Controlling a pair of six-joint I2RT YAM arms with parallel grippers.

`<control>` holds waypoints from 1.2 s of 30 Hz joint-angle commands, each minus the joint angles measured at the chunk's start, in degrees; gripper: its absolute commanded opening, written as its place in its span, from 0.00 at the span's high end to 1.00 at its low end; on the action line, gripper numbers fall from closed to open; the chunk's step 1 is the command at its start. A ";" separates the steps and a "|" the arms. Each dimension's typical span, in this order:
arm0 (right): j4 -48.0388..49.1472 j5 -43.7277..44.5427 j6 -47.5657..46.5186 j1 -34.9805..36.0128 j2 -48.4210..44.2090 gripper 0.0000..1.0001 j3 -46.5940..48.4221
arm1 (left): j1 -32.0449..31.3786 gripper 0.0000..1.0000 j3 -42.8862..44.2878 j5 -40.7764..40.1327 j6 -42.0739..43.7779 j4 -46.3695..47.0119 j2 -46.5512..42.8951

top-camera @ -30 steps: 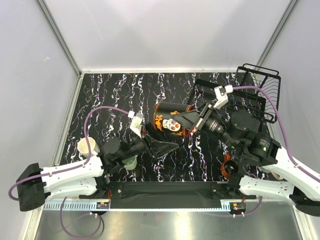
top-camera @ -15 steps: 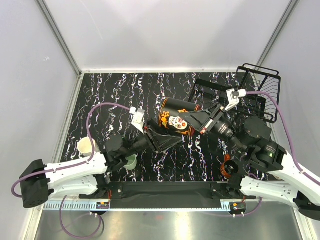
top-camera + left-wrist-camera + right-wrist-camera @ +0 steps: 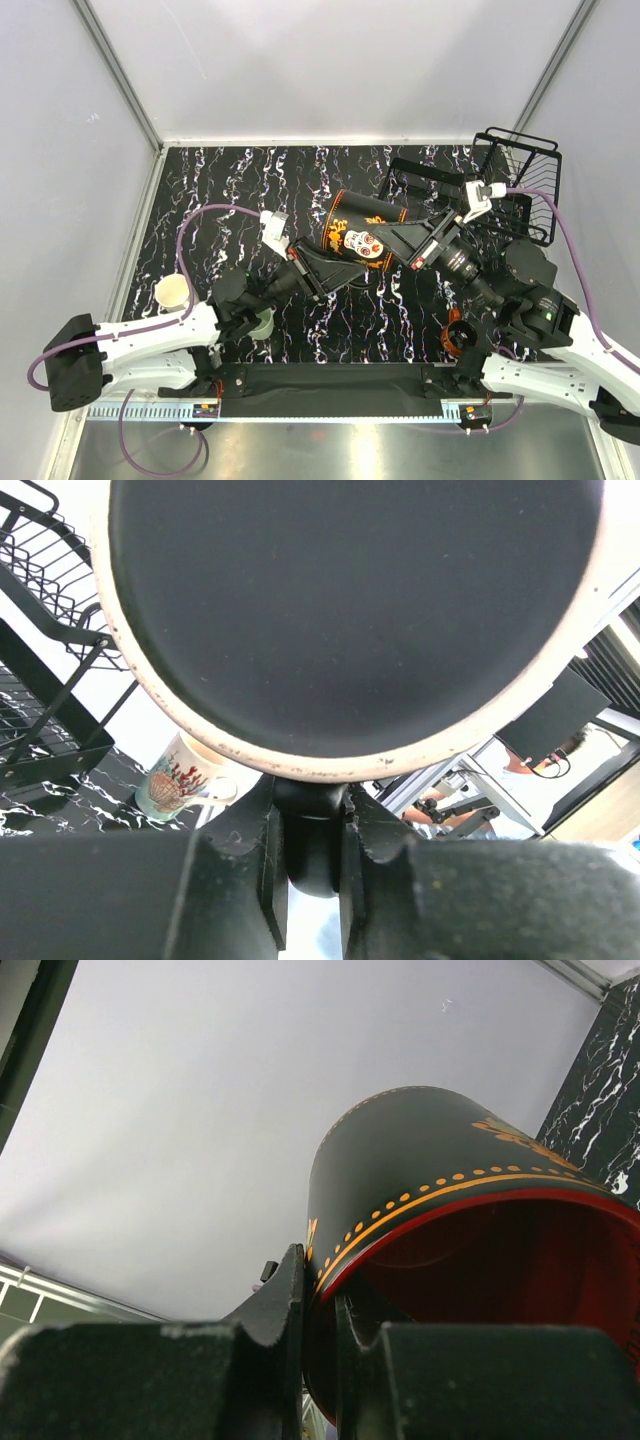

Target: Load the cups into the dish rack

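The black mug [image 3: 357, 226] with a skull print is held in the air, tilted on its side, between both grippers. My left gripper [image 3: 358, 268] is shut on its handle [image 3: 312, 830]. The mug's base [image 3: 350, 610] fills the left wrist view. My right gripper [image 3: 388, 234] is shut on the mug's rim [image 3: 330, 1260], one finger outside and one inside the red interior [image 3: 500, 1280]. The dish rack [image 3: 522, 170] stands at the far right and also shows in the left wrist view [image 3: 45, 630]. The cream-beige cup [image 3: 173, 293] stands at left. The mint-green cup [image 3: 263, 322] and the red cup [image 3: 457, 336] are partly hidden under the arms.
The black marbled table [image 3: 220, 190] is walled by grey panels on three sides. A pale mug with a red coral print [image 3: 178, 780] stands beside the rack's foot. Purple cables loop over both arms.
My right gripper has raised the black mug a little. It stays shut on the rim, and my left gripper has just closed on the handle.
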 commanded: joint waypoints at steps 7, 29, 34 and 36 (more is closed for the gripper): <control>-5.56 0.31 1.40 0.31 -1.63 0.87 -1.59 | 0.34 1.00 5.63 -3.96 3.05 -0.86 -4.59; -4.26 2.16 4.03 0.31 -10.42 0.52 -12.31 | 1.57 1.00 -0.34 -5.97 0.24 0.61 -13.29; -7.49 2.95 3.95 0.31 -12.00 0.35 -12.05 | 1.57 1.00 1.75 -5.88 4.62 -8.47 -16.27; -9.43 3.39 3.95 0.40 -12.61 0.35 -11.44 | 1.66 1.00 2.82 -6.23 6.82 -12.63 -17.77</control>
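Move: The red-lined black cup hangs between both hands: its middle is about 4 cm ahead, 1 cm right and 4 cm above the left hand, already on its handle; from the right hand, still pinching the rim, 5 cm left, 2 cm ahead and 3 cm below. From the left hand, the dish rack lies roughly 11 cm ahead, 22 cm right, and the green cup 17 cm left, 9 cm back, both some 22 cm lower. Right hand opens off the rim, sinking about 7 cm; left keeps the handle, sinking and easing left. ##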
